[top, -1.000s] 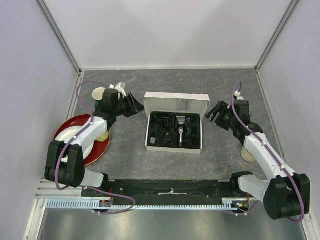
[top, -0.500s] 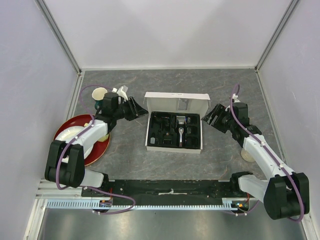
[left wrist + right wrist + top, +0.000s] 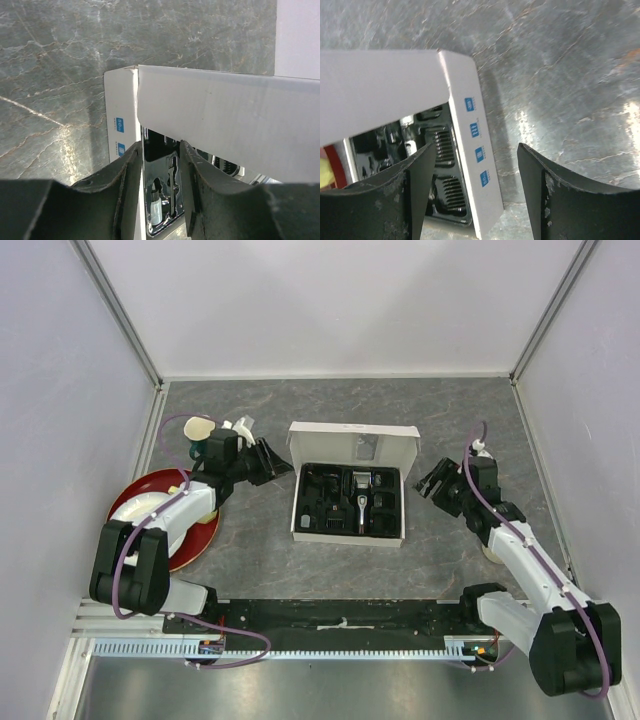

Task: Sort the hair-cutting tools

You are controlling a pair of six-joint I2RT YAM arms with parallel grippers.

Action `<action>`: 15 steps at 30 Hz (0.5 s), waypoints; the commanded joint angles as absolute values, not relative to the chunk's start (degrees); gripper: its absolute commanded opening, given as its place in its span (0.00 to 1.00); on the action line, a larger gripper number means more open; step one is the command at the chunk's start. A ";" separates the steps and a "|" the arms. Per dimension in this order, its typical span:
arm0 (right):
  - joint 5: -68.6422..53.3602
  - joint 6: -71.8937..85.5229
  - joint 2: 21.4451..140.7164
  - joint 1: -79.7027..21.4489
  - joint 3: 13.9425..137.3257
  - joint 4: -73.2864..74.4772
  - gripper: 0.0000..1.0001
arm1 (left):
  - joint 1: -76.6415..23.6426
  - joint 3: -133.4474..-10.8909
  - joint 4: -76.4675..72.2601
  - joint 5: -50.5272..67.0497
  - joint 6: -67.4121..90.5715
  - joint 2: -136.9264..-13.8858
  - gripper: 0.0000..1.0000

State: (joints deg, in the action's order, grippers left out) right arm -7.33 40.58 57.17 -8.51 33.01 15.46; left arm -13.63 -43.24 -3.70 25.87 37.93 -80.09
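Note:
A white cardboard box (image 3: 352, 440) lies open mid-table, lid (image 3: 210, 115) folded back. Its black tray (image 3: 310, 512) holds the hair-cutting tools: a silver-and-black clipper (image 3: 360, 502), ribbed comb guards (image 3: 451, 189) on the right side, and a tiny brush (image 3: 173, 172) beside a small white bottle (image 3: 155, 209) on the left side. My left gripper (image 3: 283, 465) sits at the box's upper left edge, jaws partly open (image 3: 159, 145), the tray's rim showing in the gap. My right gripper (image 3: 428, 480) hangs open (image 3: 475, 147) just right of the box's labelled wall (image 3: 477, 170), apart from it.
A red plate (image 3: 195, 535) with a white dish on it lies at the left under the left arm. One cream mug (image 3: 198, 427) stands behind that arm, another (image 3: 493, 548) sits partly hidden under the right arm. Grey walls enclose the table.
The left gripper has barely moved at the box's left edge, and narrowed slightly. The right gripper has drawn a little toward the near edge, staying open.

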 commanded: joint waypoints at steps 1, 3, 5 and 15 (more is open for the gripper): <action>2.01 42.54 58.61 -8.61 34.62 15.47 0.73 | -13.80 -44.12 -2.11 22.15 37.27 -80.33 0.42; 2.20 42.28 62.30 -8.61 37.69 15.38 0.72 | -13.89 -44.73 -1.32 21.54 37.18 -80.59 0.42; 2.63 42.01 65.63 -8.53 40.76 14.94 0.71 | -13.80 -45.44 -0.53 19.87 37.26 -80.68 0.42; -3.33 43.16 68.55 -8.61 44.03 5.89 0.70 | -13.89 -47.90 1.06 13.10 39.46 -81.47 0.42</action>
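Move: The raised lid of the kit box is what matters. Its middle is about 4 cm ahead of the left hand and 15 cm to its right, and about 8 cm ahead of the right hand and 16 cm to its left, near hand height. The open box's middle lies some 7 cm back, 14 cm right and 8 cm below the left hand; from the right hand it is 2 cm back, 16 cm left and 7 cm lower. Without touching anything, the right hand heads forward about 5 cm, up alongside the lid's right edge. It first swings nearly 2 cm right, clear of the box, and dips a little, then rises just above its starting height, turning slightly clockwise with its fingers open. The left hand eases about 2 cm left, away from the lid, and sinks about as much, its wrist turning counter-clockwise and rolling slightly, fingers staying half open. ##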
